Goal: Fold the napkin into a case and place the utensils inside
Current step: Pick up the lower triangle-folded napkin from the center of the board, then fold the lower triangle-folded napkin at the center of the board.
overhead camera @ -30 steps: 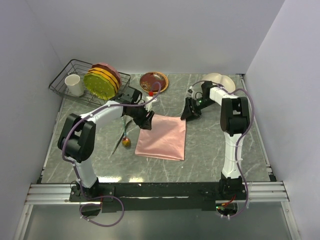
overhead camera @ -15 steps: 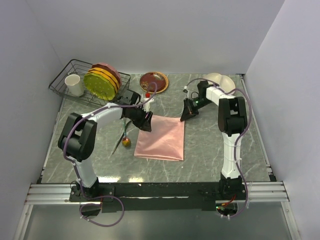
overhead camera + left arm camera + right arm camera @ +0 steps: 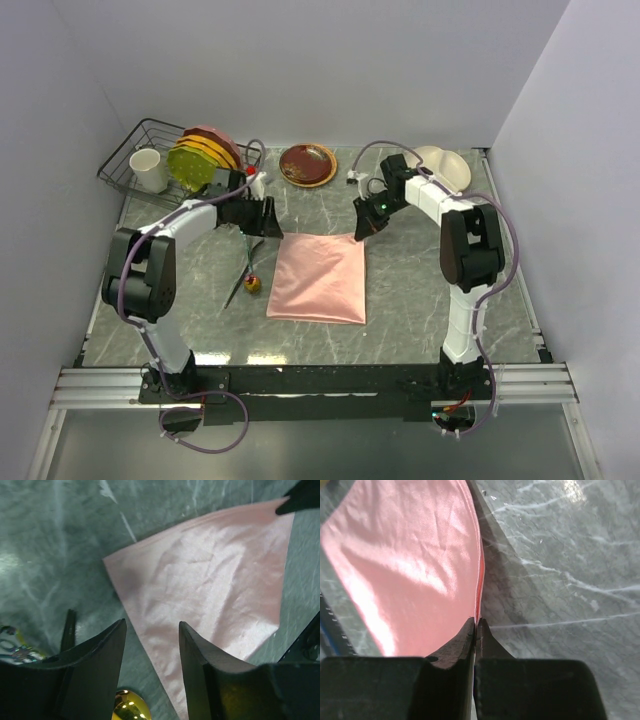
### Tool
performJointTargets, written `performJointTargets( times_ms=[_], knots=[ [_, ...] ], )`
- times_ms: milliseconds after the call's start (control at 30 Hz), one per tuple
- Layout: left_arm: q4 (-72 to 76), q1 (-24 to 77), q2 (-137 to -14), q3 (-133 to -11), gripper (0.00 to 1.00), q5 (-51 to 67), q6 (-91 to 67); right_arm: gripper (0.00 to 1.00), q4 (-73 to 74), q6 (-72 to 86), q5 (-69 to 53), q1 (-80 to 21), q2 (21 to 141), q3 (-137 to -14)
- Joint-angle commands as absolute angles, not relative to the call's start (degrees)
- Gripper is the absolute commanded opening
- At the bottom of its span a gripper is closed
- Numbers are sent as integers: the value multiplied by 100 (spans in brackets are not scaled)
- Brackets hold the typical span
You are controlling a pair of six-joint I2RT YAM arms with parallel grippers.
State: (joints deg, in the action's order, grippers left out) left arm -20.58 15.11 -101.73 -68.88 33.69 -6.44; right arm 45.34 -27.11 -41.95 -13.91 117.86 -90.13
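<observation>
The salmon-pink napkin lies flat on the table as a folded, roughly square sheet. My right gripper is at its far right corner. In the right wrist view that gripper is shut on the napkin's layered edge. My left gripper hangs open just left of the far left corner, holding nothing. Its jaws frame the napkin and bare table. The utensils lie left of the cloth, with a gold spoon head and a dark handle showing.
A wire rack at the back left holds upright plates and a white mug. A brown plate sits at the back centre and a cream bowl at the back right. White walls enclose the table.
My right gripper has shut on the napkin's far right corner and shifted left. My left gripper has drawn back to the left, off the cloth, and stays open.
</observation>
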Motion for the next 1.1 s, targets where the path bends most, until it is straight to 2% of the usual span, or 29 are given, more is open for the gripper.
performJointTargets(
  times_ms=[0, 233, 333, 533, 1067],
  knots=[
    [-1951, 1170, -10037, -7242, 52, 3647, -1125, 0, 4210, -3348, -3824, -1599, 11374, -8807],
    [-1935, 1011, -9994, -7243, 51, 4086, -1037, 0, 3859, -4051, -3463, -2030, 11031, -8332],
    [-1444, 906, -9792, -6892, 49, 4148, -1483, 0, 3762, -4376, -3436, -2170, 10803, -8122],
    [-1467, 765, -9861, -6890, 49, 4017, -1503, 0, 3753, -5044, -3542, -2425, 10503, -7866],
    [-1565, 501, -9782, -6900, 48, 3902, -1433, 0, 4078, -7934, -3665, -2874, 9923, -6874]
  ],
)
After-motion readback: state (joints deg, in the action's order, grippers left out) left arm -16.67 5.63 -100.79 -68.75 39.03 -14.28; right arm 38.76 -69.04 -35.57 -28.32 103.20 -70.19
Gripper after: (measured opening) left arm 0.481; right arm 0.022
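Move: The right fingers already pinch the napkin's far right corner, lifted some 5 cm. The napkin's middle, over which that corner is taken, lies about 9 cm back, 9 cm to the left and 5 cm below. Also from the right hand, the gold spoon's bowl is roughly 10 cm back and 21 cm left, and the brown plate 20 cm ahead and 13 cm left. From the open left hand, the napkin's middle is about 8 cm back, 8 cm right and 7 cm below. Back and to its left, the right hand carries the pinched far right corner about 8 cm in over the napkin towards its middle, staying low and rolling some 50 degrees counter-clockwise, fingers kept shut. The empty left hand draws away from the napkin, about 5 cm left and forward and slightly up, its fingers still open. ##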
